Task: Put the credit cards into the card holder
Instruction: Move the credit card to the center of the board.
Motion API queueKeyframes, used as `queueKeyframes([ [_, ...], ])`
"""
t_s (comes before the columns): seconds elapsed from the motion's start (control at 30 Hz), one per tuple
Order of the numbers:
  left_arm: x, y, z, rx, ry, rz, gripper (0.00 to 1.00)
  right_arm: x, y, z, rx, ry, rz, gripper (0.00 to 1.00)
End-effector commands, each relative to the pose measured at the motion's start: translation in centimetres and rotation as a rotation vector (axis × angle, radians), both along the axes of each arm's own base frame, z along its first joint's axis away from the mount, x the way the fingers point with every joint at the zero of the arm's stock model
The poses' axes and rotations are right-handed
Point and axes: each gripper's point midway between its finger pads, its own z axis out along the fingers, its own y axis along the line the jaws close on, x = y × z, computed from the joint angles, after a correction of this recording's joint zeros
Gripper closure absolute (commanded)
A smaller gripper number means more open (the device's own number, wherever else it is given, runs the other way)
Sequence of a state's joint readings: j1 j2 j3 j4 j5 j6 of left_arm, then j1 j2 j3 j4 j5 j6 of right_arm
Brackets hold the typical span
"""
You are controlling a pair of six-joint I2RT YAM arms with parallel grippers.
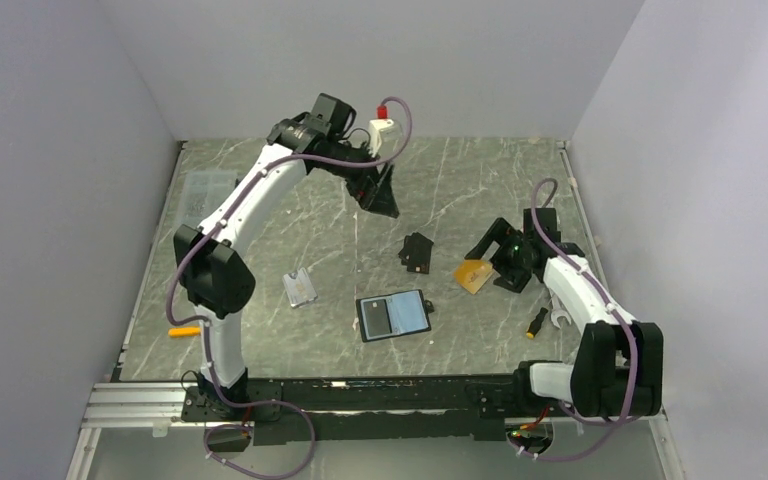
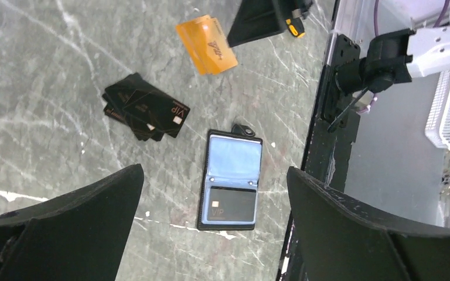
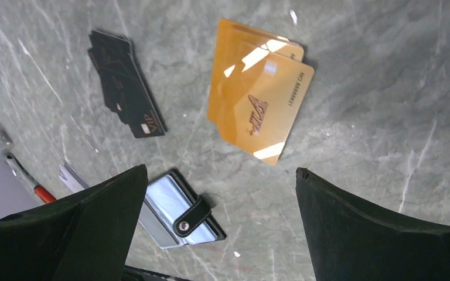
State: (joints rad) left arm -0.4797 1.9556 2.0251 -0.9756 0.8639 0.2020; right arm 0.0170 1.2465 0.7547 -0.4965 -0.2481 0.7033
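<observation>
The card holder (image 1: 393,315) lies open and flat near the table's front middle. One black card (image 2: 232,205) sits in one of its clear pockets (image 2: 233,157). A fanned pile of black credit cards (image 1: 416,252) lies behind it, and orange ones (image 1: 474,275) lie to its right. My left gripper (image 1: 378,205) hangs open high over the far middle of the table, holding nothing, with the holder (image 2: 231,178) showing far below between its fingers. My right gripper (image 1: 495,262) is open and empty just beside the orange cards (image 3: 258,93). The black cards (image 3: 126,91) and the holder's snap tab (image 3: 190,216) show in the right wrist view.
A small fanned pile of silver-white cards lies left of the holder. A clear plastic box (image 1: 205,192) stands at the far left, and an orange marker (image 1: 184,331) lies at the front left. A yellow-handled tool (image 1: 537,322) and a wrench (image 1: 560,320) lie by the right arm.
</observation>
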Motion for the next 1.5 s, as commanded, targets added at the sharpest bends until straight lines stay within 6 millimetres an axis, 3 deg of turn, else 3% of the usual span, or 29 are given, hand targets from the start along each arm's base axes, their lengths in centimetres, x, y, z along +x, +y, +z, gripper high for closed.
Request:
queueKeyframes([
  [0.0, -3.4, -2.0, 2.7, 0.017, -0.134, -0.124, 0.01, -0.1, -0.4, -0.8, 0.040, -0.019, -0.019, 0.00],
  [0.07, -3.7, -2.7, 3.2, -0.021, -0.145, -0.135, 0.01, -0.1, -0.8, -0.6, 0.069, -0.049, -0.046, 0.00],
  [0.2, -4.1, -2.6, 0.5, -0.102, -0.021, -0.138, 0.01, -0.2, -1.0, -0.9, 0.151, -0.063, -0.080, 0.00],
  [0.23, -3.9, -2.8, 0.3, -0.105, -0.005, -0.138, 0.01, -0.2, -1.1, -1.2, 0.157, -0.058, -0.089, 0.00],
  [0.33, -2.1, -3.6, 0.1, 0.019, -0.186, -0.068, 0.01, -0.4, -1.2, -1.9, 0.177, -0.051, -0.114, 0.00],
  [0.43, -0.5, -4.4, 0.5, -0.006, -0.205, 0.038, 0.01, -0.5, -2.1, -2.8, 0.154, -0.017, -0.172, 0.00],
  [0.7, 1.6, -8.4, -6.3, -0.002, -0.017, 0.103, 0.01, -0.3, -2.8, -2.4, 0.141, -0.098, -0.194, 0.00],
  [1.0, 3.0, -11.6, -10.7, -0.028, 0.110, 0.143, 0.01, 0.1, -3.7, -3.2, 0.162, -0.128, -0.245, 0.00],
  [1.2, 2.6, -12.8, -11.2, -0.086, 0.163, 0.125, 0.01, 0.7, -3.7, -4.1, 0.199, -0.113, -0.258, 0.00],
  [1.47, 1.8, -11.8, -12.0, -0.109, 0.198, 0.133, 0.06, 1.8, -2.1, -5.6, 0.270, -0.076, -0.223, 0.00],
])
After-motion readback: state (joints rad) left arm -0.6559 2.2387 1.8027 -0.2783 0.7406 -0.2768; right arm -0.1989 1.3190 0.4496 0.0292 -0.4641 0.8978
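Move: The orange cards lie just ahead of the right fingertips, about 2 cm farther out and 2 cm to their left, some 7 cm below. From the high left hand they are roughly 21 cm to the right, 4 cm back and 24 cm down. Of the left hand's neighbours, the black cards lie 8 cm right and 2 cm ahead, the open card holder 2 cm right and 13 cm back. No touch can be made out: both grippers stay wide open. The left hand first dips back about 5 cm and recovers, then sweeps right and down past the black cards towards the orange ones, ending about 12 cm right and 14 cm lower, slightly forward. The right hand sinks some 4 cm beside the orange cards, edging back and right, turning clockwise, then eases forward as it rolls its left side up. ##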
